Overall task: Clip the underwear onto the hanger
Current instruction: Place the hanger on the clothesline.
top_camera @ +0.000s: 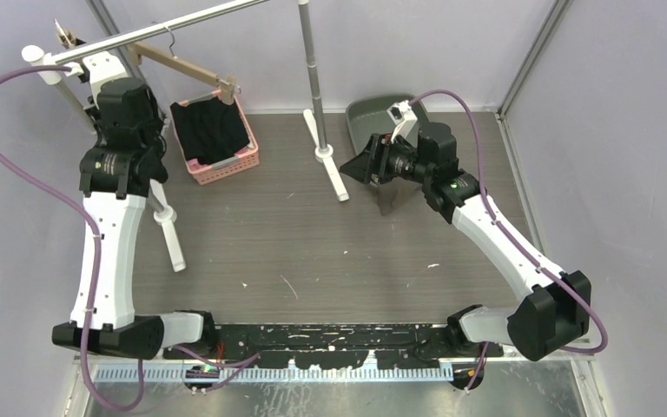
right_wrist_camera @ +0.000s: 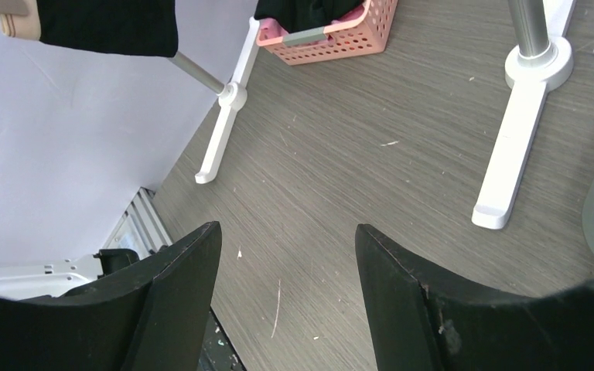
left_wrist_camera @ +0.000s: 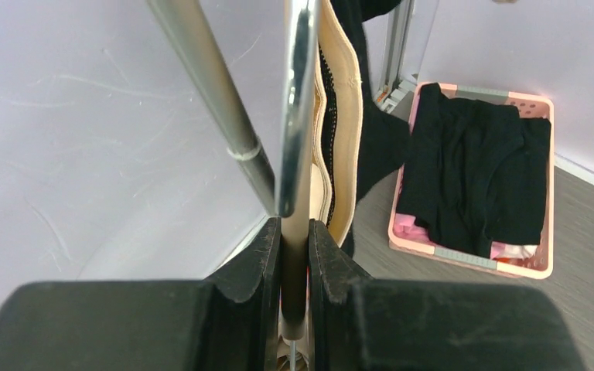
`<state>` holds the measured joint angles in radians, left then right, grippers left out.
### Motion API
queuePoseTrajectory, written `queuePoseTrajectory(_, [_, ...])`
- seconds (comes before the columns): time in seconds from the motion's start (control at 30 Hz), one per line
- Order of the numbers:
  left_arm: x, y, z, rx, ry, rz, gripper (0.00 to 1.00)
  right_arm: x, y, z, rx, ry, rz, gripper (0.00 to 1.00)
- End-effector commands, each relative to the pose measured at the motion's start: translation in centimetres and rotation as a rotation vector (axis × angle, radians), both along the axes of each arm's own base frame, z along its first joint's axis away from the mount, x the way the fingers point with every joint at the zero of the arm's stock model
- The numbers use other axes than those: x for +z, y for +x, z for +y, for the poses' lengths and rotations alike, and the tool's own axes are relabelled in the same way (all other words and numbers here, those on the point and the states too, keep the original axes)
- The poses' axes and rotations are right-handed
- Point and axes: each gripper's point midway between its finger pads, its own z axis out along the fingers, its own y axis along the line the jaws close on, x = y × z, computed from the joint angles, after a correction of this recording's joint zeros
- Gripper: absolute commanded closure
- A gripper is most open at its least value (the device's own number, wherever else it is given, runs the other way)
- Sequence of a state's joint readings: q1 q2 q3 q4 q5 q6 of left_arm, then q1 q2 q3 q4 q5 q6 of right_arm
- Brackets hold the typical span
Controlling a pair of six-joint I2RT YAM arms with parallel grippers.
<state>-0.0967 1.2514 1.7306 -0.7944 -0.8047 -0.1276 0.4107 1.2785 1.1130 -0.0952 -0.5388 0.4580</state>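
The wooden hanger (top_camera: 182,65) hangs from the rack's metal bar (top_camera: 139,33) at the back left. Black underwear (top_camera: 213,130) hangs at the hanger's left end by my left gripper. In the left wrist view the underwear's beige waistband shows edge-on, with black cloth (left_wrist_camera: 379,139) behind it. My left gripper (left_wrist_camera: 295,228) is shut on a metal clip piece (left_wrist_camera: 300,116) at the hanger's left end, high beside the bar (top_camera: 76,45). My right gripper (right_wrist_camera: 286,263) stands open and holds nothing, over the table right of centre (top_camera: 369,165).
More black clothes (left_wrist_camera: 472,170) lie in the pink basket (left_wrist_camera: 464,259). The rack's upright post (top_camera: 311,61) and its white feet (top_camera: 337,178) (top_camera: 170,233) stand on the table. A grey bin (top_camera: 373,111) sits behind my right gripper.
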Motion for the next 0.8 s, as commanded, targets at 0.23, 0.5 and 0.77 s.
queuePoseTrajectory(0.23, [3.2,4.1,1.2,-0.023,0.008,-0.087,1.00,3.4,0.6,0.5,0.007,0.042,-0.093,0.30])
queuePoseTrajectory(0.5, [4.5,4.2,1.5,-0.031,0.011,-0.119,1.00,2.8,1.1,0.8,0.004,0.049,-0.085,0.30])
queuePoseTrajectory(0.77, [5.2,3.8,1.3,-0.045,0.009,-0.137,1.00,2.4,1.5,1.2,0.011,0.063,-0.078,0.30])
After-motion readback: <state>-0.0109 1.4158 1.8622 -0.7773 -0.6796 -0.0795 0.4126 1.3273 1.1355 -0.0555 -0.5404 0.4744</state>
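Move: The held hanger is bound for the left end of the clothesline, which crosses about 5 cm above the left hand and roughly level with it fore and aft; its white elbow is some 6 cm to the left. The other hanger hangs about 18 cm to the right and 5 cm farther out; the pink basket is 20 cm ahead, 12 cm right, far below. From the right hand that stretch of line lies about 45 cm left, 18 cm higher. The hanger with the underwear, still pinched in the left gripper, is pushed about 5 cm forward under the left end of the clothesline, with about 1 cm of leftward travel. Early on the hand dips roughly 1.5 cm, comes back up by about as much, then stays in place with its grip unchanged. ##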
